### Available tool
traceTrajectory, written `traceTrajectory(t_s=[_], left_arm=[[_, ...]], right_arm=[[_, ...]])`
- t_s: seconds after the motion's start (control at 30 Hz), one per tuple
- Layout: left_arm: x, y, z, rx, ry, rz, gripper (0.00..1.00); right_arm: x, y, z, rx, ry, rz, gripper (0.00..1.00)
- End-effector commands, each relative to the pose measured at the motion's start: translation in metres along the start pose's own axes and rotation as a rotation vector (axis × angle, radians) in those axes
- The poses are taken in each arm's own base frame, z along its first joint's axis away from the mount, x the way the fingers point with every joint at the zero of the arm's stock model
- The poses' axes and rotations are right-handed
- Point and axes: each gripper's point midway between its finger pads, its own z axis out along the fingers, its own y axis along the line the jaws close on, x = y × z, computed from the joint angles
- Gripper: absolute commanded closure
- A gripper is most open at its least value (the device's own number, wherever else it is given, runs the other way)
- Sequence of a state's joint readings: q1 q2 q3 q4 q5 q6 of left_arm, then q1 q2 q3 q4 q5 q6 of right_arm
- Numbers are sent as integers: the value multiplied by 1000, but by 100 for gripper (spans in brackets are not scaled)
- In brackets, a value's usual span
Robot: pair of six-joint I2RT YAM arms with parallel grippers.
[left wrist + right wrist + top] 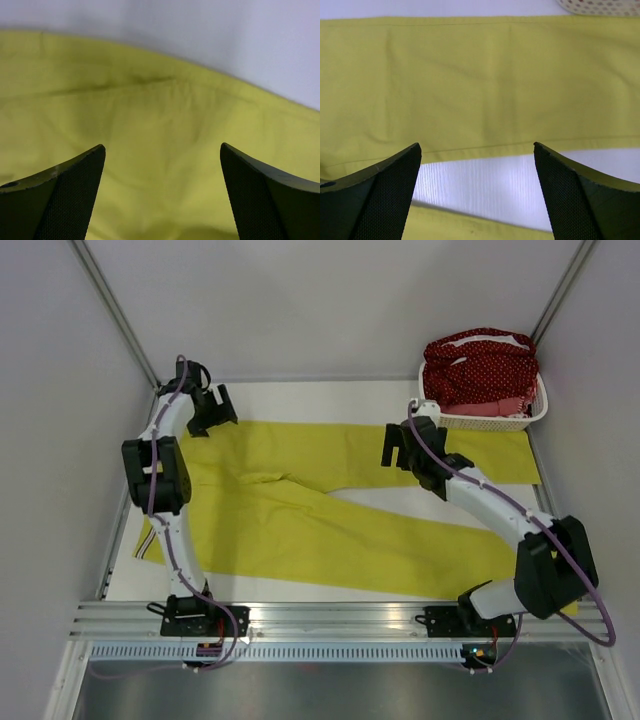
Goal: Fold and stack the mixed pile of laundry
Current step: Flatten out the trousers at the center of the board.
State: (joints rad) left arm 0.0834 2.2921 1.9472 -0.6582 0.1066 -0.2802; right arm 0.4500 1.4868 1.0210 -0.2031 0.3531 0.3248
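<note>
A yellow-green pair of trousers [300, 510] from the mixed laundry pile lies spread flat on the white table, its two legs running to the right. Over its far-left end hovers my left gripper [215, 410], open, with only yellow cloth [160, 115] below the empty jaws [162, 146]. The right gripper [398, 448] is open above the far leg [480, 85]; its fingers [476, 145] frame the bare strip of table [485, 185] between the legs. A dark red white-dotted cloth [480, 370] and a pink piece [490, 408] fill the basket.
The white perforated basket [530, 420] stands at the back right corner, its rim just showing in the right wrist view [600, 6]. Grey walls close in the table on three sides. An aluminium rail [340, 620] with both arm bases runs along the near edge.
</note>
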Motion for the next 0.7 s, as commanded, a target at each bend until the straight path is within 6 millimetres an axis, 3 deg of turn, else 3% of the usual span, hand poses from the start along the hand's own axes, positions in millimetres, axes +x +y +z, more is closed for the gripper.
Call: traceTrajectory(t_s=[0.0,0.03,0.07,0.1,0.17,0.2,0.23,0.27,0.3,0.4,0.5,0.57,0.67], left_arm=[[-29,-9,-115,-21,-177,-80,0],[-9,-3,-140,-42,-187,-135,0],[4,5,-149,-74,-188,-167,0],[40,20,-142,-132,-129,-199,0],[61,25,-167,-143,-159,-278,0],[95,43,-161,-210,-114,-307,0],[108,49,-164,-234,-115,-358,0],[118,53,-175,-245,-135,-379,0],[146,67,-169,-299,-94,-399,0],[181,78,-173,-322,-67,-485,0],[200,99,-184,-376,-62,-554,0],[209,110,-189,-391,-66,-613,0],[235,145,-197,-420,-63,-783,0]], right_arm=[[11,-29,-30,103,3,182,2],[28,-35,-40,104,25,204,2],[47,-40,-48,120,74,256,2],[62,-46,-54,141,102,283,2],[109,-66,-71,198,177,330,2],[123,-70,-75,218,192,387,2],[146,-79,-81,237,214,409,2],[154,-81,-82,237,220,423,2],[161,-80,-83,220,231,433,2],[164,-79,-75,198,207,422,2],[157,-81,-63,217,186,402,2],[156,-91,-51,296,180,361,2],[158,-97,-27,363,202,307,2]])
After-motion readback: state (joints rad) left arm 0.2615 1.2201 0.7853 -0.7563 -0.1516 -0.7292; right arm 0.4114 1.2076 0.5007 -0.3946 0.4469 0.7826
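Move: The striped near waist corner of the trousers lies roughly 33 cm back and 12 cm left of the left hand, 5 cm below; the crease is about 17 cm back and 17 cm right. For the right hand, the near leg's far edge is some 13 cm back, 8 cm right and 13 cm lower. The far leg's near edge is about 5 cm back directly beneath its path, and the basket about 20 cm ahead and 21 cm right. The left hand, wide open, arcs back some 30 cm over the trousers towards the striped near waist corner, lifting about 12 cm before sinking again just above the cloth, easing left at the end while turning some 40 degrees counter-clockwise. The right hand, also open, draws back and down off its place above the far leg and somewhat to the right, fingers tipping steeper and turning clockwise, and slips a little forward again as it comes low at the near leg's far edge, where touch can't be made out. ##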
